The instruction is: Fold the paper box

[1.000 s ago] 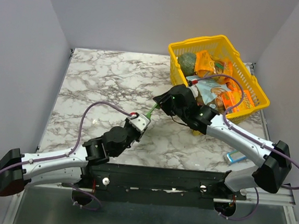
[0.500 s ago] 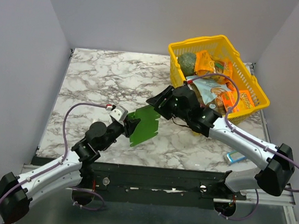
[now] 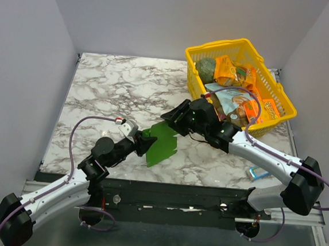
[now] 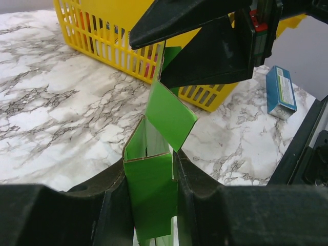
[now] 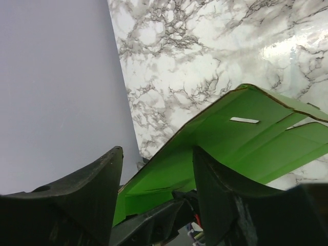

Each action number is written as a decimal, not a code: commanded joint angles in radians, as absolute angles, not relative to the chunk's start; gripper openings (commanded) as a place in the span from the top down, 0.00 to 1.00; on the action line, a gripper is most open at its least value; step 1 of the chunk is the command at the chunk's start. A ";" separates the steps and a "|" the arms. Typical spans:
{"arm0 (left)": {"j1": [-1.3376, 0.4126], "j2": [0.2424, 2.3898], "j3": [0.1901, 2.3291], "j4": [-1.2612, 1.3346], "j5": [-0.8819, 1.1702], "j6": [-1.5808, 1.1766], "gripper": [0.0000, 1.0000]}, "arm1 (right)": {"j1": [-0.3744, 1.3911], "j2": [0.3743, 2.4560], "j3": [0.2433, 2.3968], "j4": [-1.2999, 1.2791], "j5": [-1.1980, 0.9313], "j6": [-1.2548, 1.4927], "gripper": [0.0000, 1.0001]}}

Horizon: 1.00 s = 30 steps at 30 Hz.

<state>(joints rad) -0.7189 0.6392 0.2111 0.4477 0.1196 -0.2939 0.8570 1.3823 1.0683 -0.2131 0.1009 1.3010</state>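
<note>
The paper box [image 3: 164,143] is a bright green creased card, held off the marble table [image 3: 110,89] at front centre. My left gripper [image 3: 142,143] is shut on its near left end; in the left wrist view the card [image 4: 151,195] is pinched between both fingers [image 4: 115,205] of my left gripper [image 4: 150,166]. One flap [image 4: 169,115] rises toward my right gripper [image 4: 169,51]. My right gripper [image 3: 172,117] stands open at the card's far edge. In the right wrist view the card [image 5: 241,138] runs between its spread jaws [image 5: 158,154], with a gap on the left side.
A yellow basket [image 3: 280,114] full of snack packs stands at the back right, also seen behind the card [image 4: 102,36]. A blue-and-white pack [image 3: 259,173] lies on the table near the right arm's base [image 4: 281,92]. Grey walls enclose the table.
My left gripper has drawn back to the left and nearer with the card, which now shows its broad face. My right gripper has let go and opened, staying at the far edge.
</note>
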 commanded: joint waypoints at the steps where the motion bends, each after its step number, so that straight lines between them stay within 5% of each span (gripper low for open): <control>1: -0.713 0.609 0.198 0.451 0.137 -0.304 0.87 | 0.841 1.394 1.034 -0.158 0.071 1.330 0.44; 10: -0.710 0.667 0.204 0.434 0.092 -0.302 0.86 | 0.838 1.408 0.986 -0.114 0.086 1.350 0.80; 14: -0.709 0.704 0.207 0.416 0.071 -0.310 0.73 | 0.838 1.440 0.976 -0.100 0.112 1.353 1.00; 18: -0.707 0.732 0.221 0.371 0.025 -0.321 0.15 | 0.838 1.494 0.965 -0.065 0.152 1.380 1.00; 19: -0.706 0.732 0.225 0.359 0.011 -0.325 0.09 | 0.838 1.502 0.954 -0.063 0.162 1.394 1.00; 21: -0.707 0.719 0.224 0.327 0.006 -0.342 0.01 | 0.839 1.529 0.946 -0.048 0.201 1.431 1.00; 30: -0.704 0.643 0.202 0.178 -0.123 -0.429 0.01 | 0.839 1.637 0.973 -0.048 0.362 1.454 1.00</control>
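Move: My right fingers stand open astride the paper box's raised upper edge, about 1 cm ahead and 1 cm below their midpoint. The end flap still pinched in my left hand lies some 8 cm back, 5 cm left and 3 cm below the right hand. From the left hand, that upper edge is about 9 cm ahead, 5 cm right and 2 cm up. The yellow basket's middle is roughly 16 cm ahead, 28 cm right and 10 cm below the right hand. I shut my right fingers on the thin upper edge, easing slightly forward, and only once they pinch it does my left hand open wide and release the end flap. My right hand then takes the box down about 8 cm and some 4 cm forward, turning slightly clockwise; my left sinks about 5 cm and backs off to the left, tipping down some 10 degrees. ##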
